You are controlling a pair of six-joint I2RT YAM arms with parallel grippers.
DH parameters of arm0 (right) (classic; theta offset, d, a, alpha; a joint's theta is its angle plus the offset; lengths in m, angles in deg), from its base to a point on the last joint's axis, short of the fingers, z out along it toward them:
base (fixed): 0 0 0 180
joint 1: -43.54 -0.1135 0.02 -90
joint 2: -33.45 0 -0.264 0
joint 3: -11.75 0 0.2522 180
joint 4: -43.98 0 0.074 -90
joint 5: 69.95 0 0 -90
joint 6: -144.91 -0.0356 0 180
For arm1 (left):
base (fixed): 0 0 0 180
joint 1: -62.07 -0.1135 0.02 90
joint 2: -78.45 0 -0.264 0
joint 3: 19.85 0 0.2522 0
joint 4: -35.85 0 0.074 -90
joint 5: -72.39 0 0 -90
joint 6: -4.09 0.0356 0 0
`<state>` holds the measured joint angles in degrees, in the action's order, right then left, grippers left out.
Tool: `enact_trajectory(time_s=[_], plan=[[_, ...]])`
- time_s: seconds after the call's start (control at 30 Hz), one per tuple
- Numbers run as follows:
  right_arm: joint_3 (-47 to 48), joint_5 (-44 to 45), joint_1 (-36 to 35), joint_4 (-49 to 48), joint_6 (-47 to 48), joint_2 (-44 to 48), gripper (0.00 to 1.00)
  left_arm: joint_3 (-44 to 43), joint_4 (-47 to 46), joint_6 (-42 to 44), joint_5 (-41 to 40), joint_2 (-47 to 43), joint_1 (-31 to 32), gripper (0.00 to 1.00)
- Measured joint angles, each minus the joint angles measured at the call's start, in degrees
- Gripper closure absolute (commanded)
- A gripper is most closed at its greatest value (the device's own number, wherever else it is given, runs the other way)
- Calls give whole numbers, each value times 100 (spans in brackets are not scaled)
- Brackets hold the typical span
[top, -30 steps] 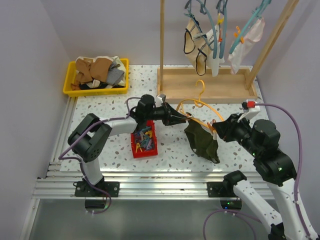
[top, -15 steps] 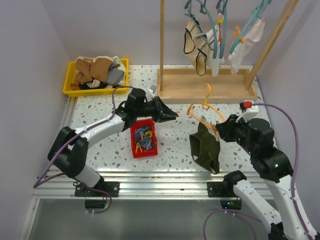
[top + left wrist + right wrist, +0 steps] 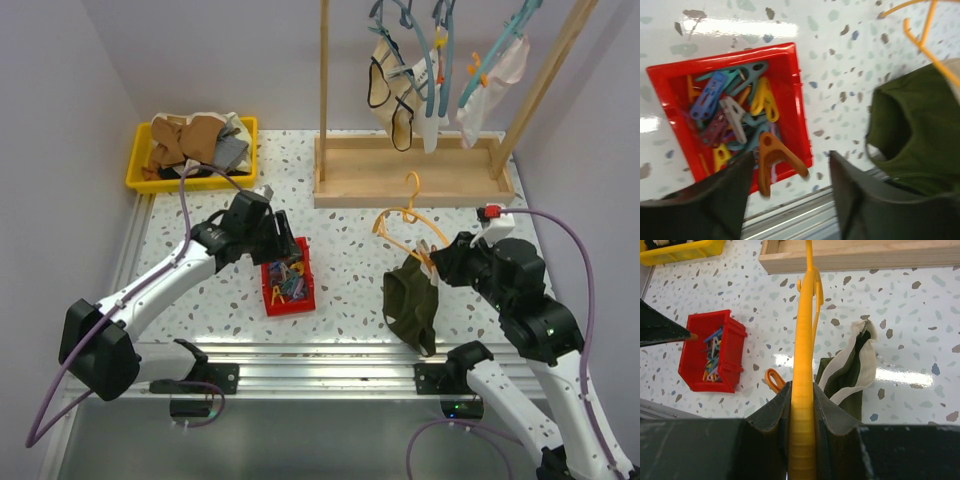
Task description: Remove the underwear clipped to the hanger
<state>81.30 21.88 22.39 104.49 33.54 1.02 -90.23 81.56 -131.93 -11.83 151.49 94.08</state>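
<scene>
My right gripper (image 3: 436, 262) (image 3: 802, 405) is shut on the yellow hanger (image 3: 405, 215) (image 3: 804, 330), holding it above the table. The dark green underwear (image 3: 410, 305) (image 3: 852, 365) hangs from the hanger's right end, bunched and drooping to the table. An orange clip loop (image 3: 774, 380) shows beside my right fingers. My left gripper (image 3: 283, 240) (image 3: 790, 200) hovers over the red bin (image 3: 310, 290) (image 3: 795, 90) of coloured clips, jaws wide apart. An orange clip (image 3: 771, 152) lies loose between them over the bin's near wall. The left wrist view also shows the underwear (image 3: 910, 130).
A wooden rack (image 3: 410, 185) at the back carries blue hangers with light garments (image 3: 400, 80). A yellow tray (image 3: 135, 170) of folded clothes sits at the back left. An aluminium rail (image 3: 300, 355) runs along the table's front edge.
My left gripper drew back left from the hanger to above the red bin and opened, letting go of an orange clip. The underwear now droops from one end of the hanger.
</scene>
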Motion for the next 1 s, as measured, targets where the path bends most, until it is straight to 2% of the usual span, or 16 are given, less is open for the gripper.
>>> enact_trajectory(time_s=[0.17,0.23,0.27,0.4,0.5,0.6,0.8,1.0], plan=[[2,-44,0,-4,2,-138,100,72,184,214,-118,7,0,18],[2,-61,0,-9,2,-195,100,57,210,236,-160,33,0,13],[2,-90,0,-13,2,-229,100,33,236,240,-192,68,0,7],[17,-136,0,-26,2,-297,100,-98,280,267,-205,157,0,0],[17,-188,0,-52,0,-332,100,-330,105,203,103,208,46,0],[17,-286,0,-90,-4,-358,100,-933,-70,85,409,496,282,0],[17,-367,0,-166,-9,-437,100,-2258,-1034,-284,1123,1600,1270,0],[17,-398,0,-179,-72,-560,100,-2483,-1429,-149,1403,2022,1950,2]])
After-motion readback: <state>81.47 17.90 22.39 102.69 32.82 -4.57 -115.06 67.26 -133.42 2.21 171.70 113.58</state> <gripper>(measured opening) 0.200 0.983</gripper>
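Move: The remaining orange clip on the hanger lies some 28 cm to the left hand's right, about 4 cm back and 7 cm higher; from the right hand it is about 4 cm left, level front to back and 3 cm lower. The olive underwear hangs from it, its middle roughly 27 cm right, 8 cm back and level in height with the left hand. The red box is about 11 cm below that hand, 2 cm back, centred sideways. The right fingers keep their pinch on the orange hanger, easing it about 2 cm left and slightly forward and down. Over the red box the left fingers spread from half to fully open around a loose clip, dipping slightly; then that hand swings about 20 cm right and 10 cm up towards the remaining clip, turning some 30 degrees clockwise, and stays open just short of it. ##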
